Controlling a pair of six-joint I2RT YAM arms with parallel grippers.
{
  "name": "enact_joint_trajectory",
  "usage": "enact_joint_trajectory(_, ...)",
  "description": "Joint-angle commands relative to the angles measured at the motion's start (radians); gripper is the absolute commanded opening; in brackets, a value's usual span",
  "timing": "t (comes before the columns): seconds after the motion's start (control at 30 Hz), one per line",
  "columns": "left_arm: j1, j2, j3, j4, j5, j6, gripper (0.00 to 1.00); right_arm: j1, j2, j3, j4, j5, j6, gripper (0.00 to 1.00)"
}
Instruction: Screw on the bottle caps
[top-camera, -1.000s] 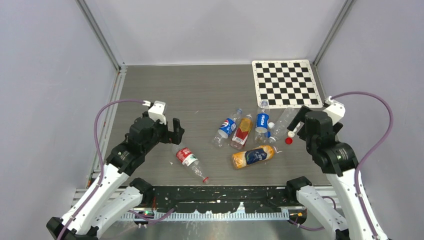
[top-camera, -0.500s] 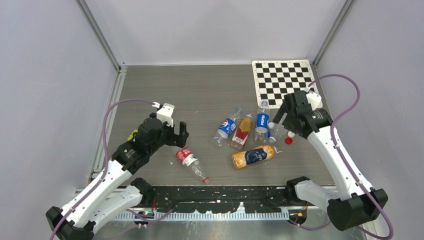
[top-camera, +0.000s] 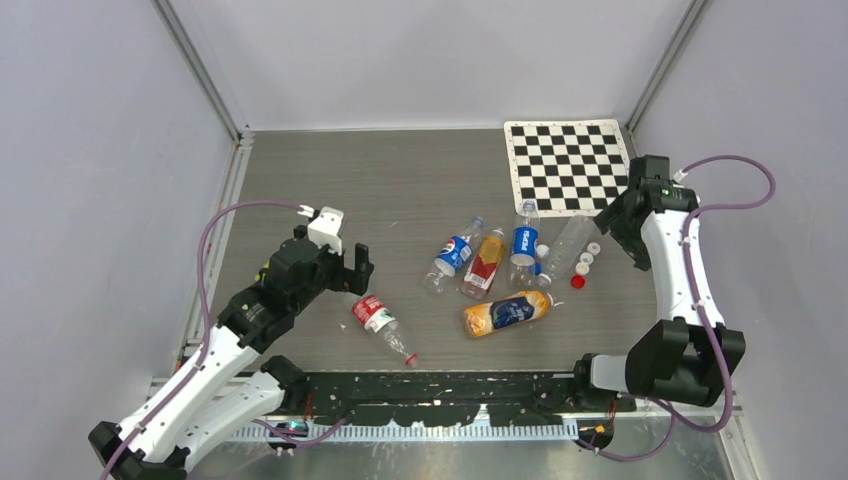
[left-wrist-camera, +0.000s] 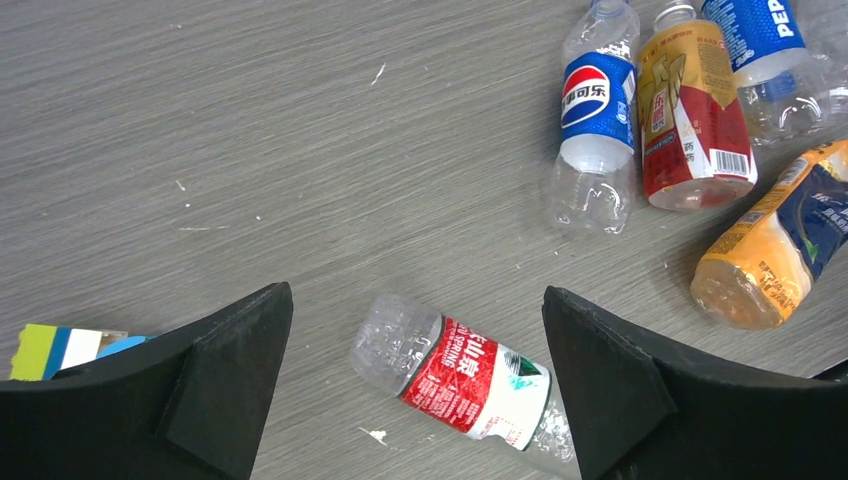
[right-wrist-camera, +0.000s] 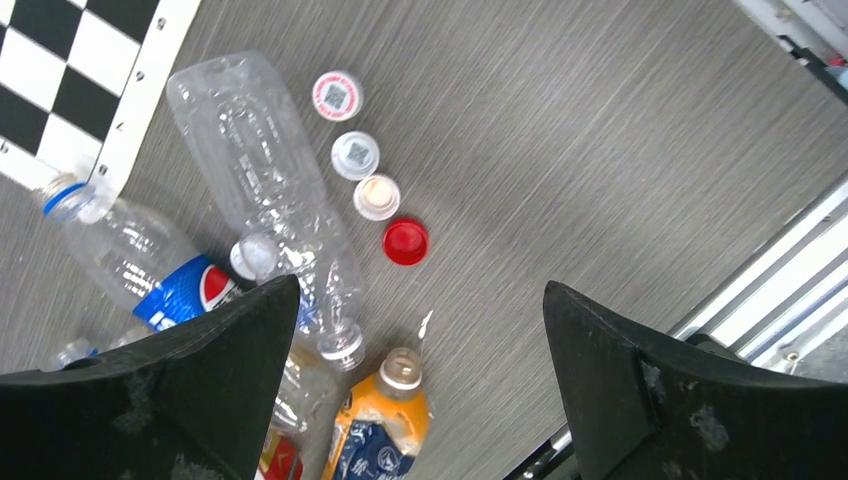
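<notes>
Four loose bottle caps (right-wrist-camera: 377, 197) lie in a row right of the bottle heap: three white, and a red one (right-wrist-camera: 405, 242) at the near end; from above the row (top-camera: 586, 258) sits beside a clear unlabelled bottle (top-camera: 567, 243). Another white cap (right-wrist-camera: 256, 256) lies against that bottle (right-wrist-camera: 250, 140). My right gripper (right-wrist-camera: 420, 290) hangs open high above them, holding nothing; from above it (top-camera: 620, 222) is by the checkerboard's near corner. My left gripper (left-wrist-camera: 415, 300) is open over a red-labelled water bottle (left-wrist-camera: 465, 380), which lies flat with a red cap (top-camera: 411, 359) on its neck.
Two Pepsi bottles (top-camera: 455, 254) (top-camera: 524, 245), a red-and-gold bottle (top-camera: 485, 262) and an orange bottle (top-camera: 508, 312) lie together mid-table. A checkerboard sheet (top-camera: 570, 165) is at the back right. Metal rails run along the near edge (top-camera: 440, 385) and left side.
My right arm has swung down and back toward the checkerboard, uncovering the row of caps. My left gripper shifted slightly over the red-labelled bottle. Both stayed open.
</notes>
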Motion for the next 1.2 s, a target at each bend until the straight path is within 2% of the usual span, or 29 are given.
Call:
enact_joint_trajectory(0.0,-0.008,-0.009,-0.006,0.016,-0.04,0.038,1.0,-0.025,0.016,-0.018,0.072,0.119,-0.017,0.97)
enact_joint_trajectory(0.17,-0.009,-0.002,-0.008,0.001,-0.071,0.056,1.0,-0.044,0.131,-0.006,0.128,0.111,-0.019,0.91)
enact_joint_trajectory(0.47,-0.008,0.029,-0.005,-0.001,-0.086,0.068,1.0,-0.056,0.339,-0.012,0.264,0.004,-0.008,0.73)
enact_joint_trajectory(0.77,-0.009,0.061,0.0,-0.001,-0.092,0.077,1.0,-0.056,0.456,0.009,0.328,-0.079,-0.017,0.69)
enact_joint_trajectory(1.0,-0.008,0.066,0.001,-0.003,-0.09,0.079,1.0,-0.056,0.468,-0.002,0.349,-0.067,-0.03,0.68)
enact_joint_trajectory(1.17,-0.009,0.066,0.002,-0.004,-0.089,0.079,1.0,-0.056,0.484,0.001,0.359,-0.072,-0.03,0.63)
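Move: The pink-printed white cap, farthest out in the row of four, lies about 9 cm ahead of my right hand, 3 cm to its right and some 17 cm below. From that cap the next white one sits 2 cm back and 2 cm left, the ivory one 5 cm back and 3 cm left, and the red one 8 cm back and 4 cm left. The clear bottle lies 7 cm left of it. From my left hand the pink-printed cap is roughly 13 cm ahead and 55 cm right. I bring my right hand down about 13 cm and forward 7 cm onto the pink-printed cap, drifting some 3 cm right at first, while the wrist tips about 10 degrees steeper and the open fingers close by about a third. I ease off just above it, not yet touching. My empty left hand sinks about 2 cm. ##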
